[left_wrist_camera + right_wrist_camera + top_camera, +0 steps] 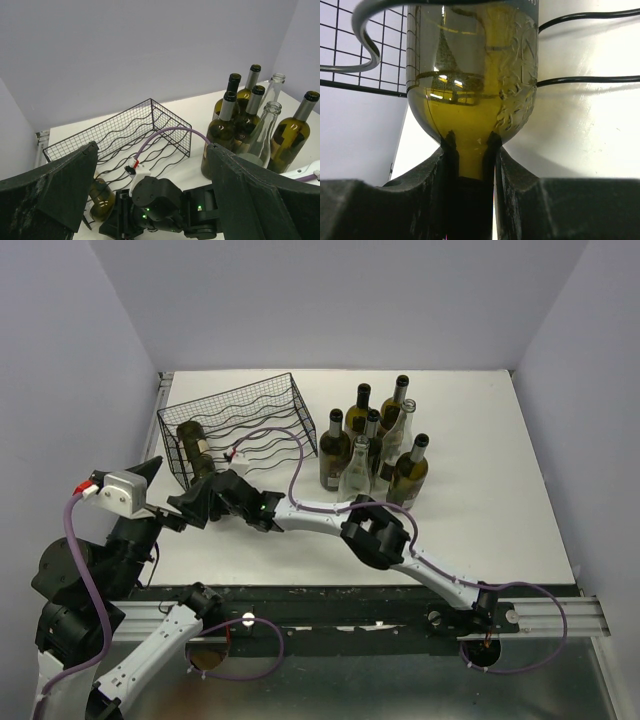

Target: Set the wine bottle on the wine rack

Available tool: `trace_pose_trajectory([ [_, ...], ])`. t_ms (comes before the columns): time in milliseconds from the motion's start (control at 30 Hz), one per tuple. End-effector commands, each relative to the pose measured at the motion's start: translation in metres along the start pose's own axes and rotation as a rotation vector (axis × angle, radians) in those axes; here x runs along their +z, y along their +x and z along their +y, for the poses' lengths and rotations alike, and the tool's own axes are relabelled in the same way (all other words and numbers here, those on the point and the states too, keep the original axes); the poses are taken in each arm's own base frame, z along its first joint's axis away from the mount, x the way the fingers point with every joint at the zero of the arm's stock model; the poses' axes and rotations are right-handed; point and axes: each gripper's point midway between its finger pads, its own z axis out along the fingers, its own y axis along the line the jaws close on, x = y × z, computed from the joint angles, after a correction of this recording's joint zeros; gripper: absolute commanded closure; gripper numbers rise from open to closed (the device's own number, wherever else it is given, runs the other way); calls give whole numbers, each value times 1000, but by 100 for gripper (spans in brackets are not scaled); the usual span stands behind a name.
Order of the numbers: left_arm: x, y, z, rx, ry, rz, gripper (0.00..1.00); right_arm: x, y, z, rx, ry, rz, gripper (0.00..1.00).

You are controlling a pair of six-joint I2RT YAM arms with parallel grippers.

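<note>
A green wine bottle (194,443) lies on its side in the left end of the black wire wine rack (262,412), neck pointing toward the near edge. My right gripper (208,481) reaches across from the right and is shut on the bottle's neck. In the right wrist view both fingers (431,185) clamp the neck just below the wine bottle's (470,70) shoulder, with rack wire (365,30) curving over it. My left gripper (161,497) hovers open at the near left, apart from the bottle. Its view looks between its wide jaws (152,150) at the rack (120,127).
Several upright bottles (375,445), green and clear, stand grouped right of the rack, also seen in the left wrist view (250,125). The right arm's purple cable (290,455) arches over the rack's near corner. Walls close in at the back and left.
</note>
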Motion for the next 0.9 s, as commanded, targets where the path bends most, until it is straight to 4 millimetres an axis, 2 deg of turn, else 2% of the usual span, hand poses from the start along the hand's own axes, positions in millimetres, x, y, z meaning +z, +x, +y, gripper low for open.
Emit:
trace_pose_trajectory([
  [0, -4, 4, 4, -5, -23, 14, 1, 2, -52, 46, 62, -118, -201, 77],
  [67, -3, 4, 5, -6, -28, 17, 1, 4, -52, 45, 55, -111, -203, 75],
  [200, -5, 6, 6, -3, -32, 22, 1, 13, -46, 29, 64, -72, -180, 74],
  [400, -7, 8, 7, -5, -36, 28, 1, 15, -44, 17, 53, -40, -176, 55],
  [467, -8, 9, 8, -4, -41, 28, 1, 14, -43, 13, 42, -27, -173, 43],
  [600, -8, 10, 9, 1, -46, 30, 1, 12, -40, 8, 13, -13, -164, 27],
  [867, -15, -1, 15, 56, -55, 8, 1, -4, -48, 7, -33, 14, -165, 17],
])
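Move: The right hand already grips the wine bottle by its neck; the bottle's middle lies about 8 cm ahead, 3 cm left and 2 cm above this hand, its body already in the left end of the wine rack. The rack's middle is some 19 cm ahead and 7 cm to the right, roughly level; the nearest standing bottle is about 7 cm ahead and 31 cm to the right. From the idle left hand the wine bottle is around 23 cm straight ahead and 35 cm lower. Still pinching the neck, the right hand pushes the wine bottle about 1 cm forward and slightly left and down, along its slot into the left end of the rack, and pauses there briefly. Then the fingers spread from under half open to about four-fifths and let go of the neck, while the hand eases another 1 cm forward with hardly any turn of the wrist, ending with the open fingers still close to the neck. ##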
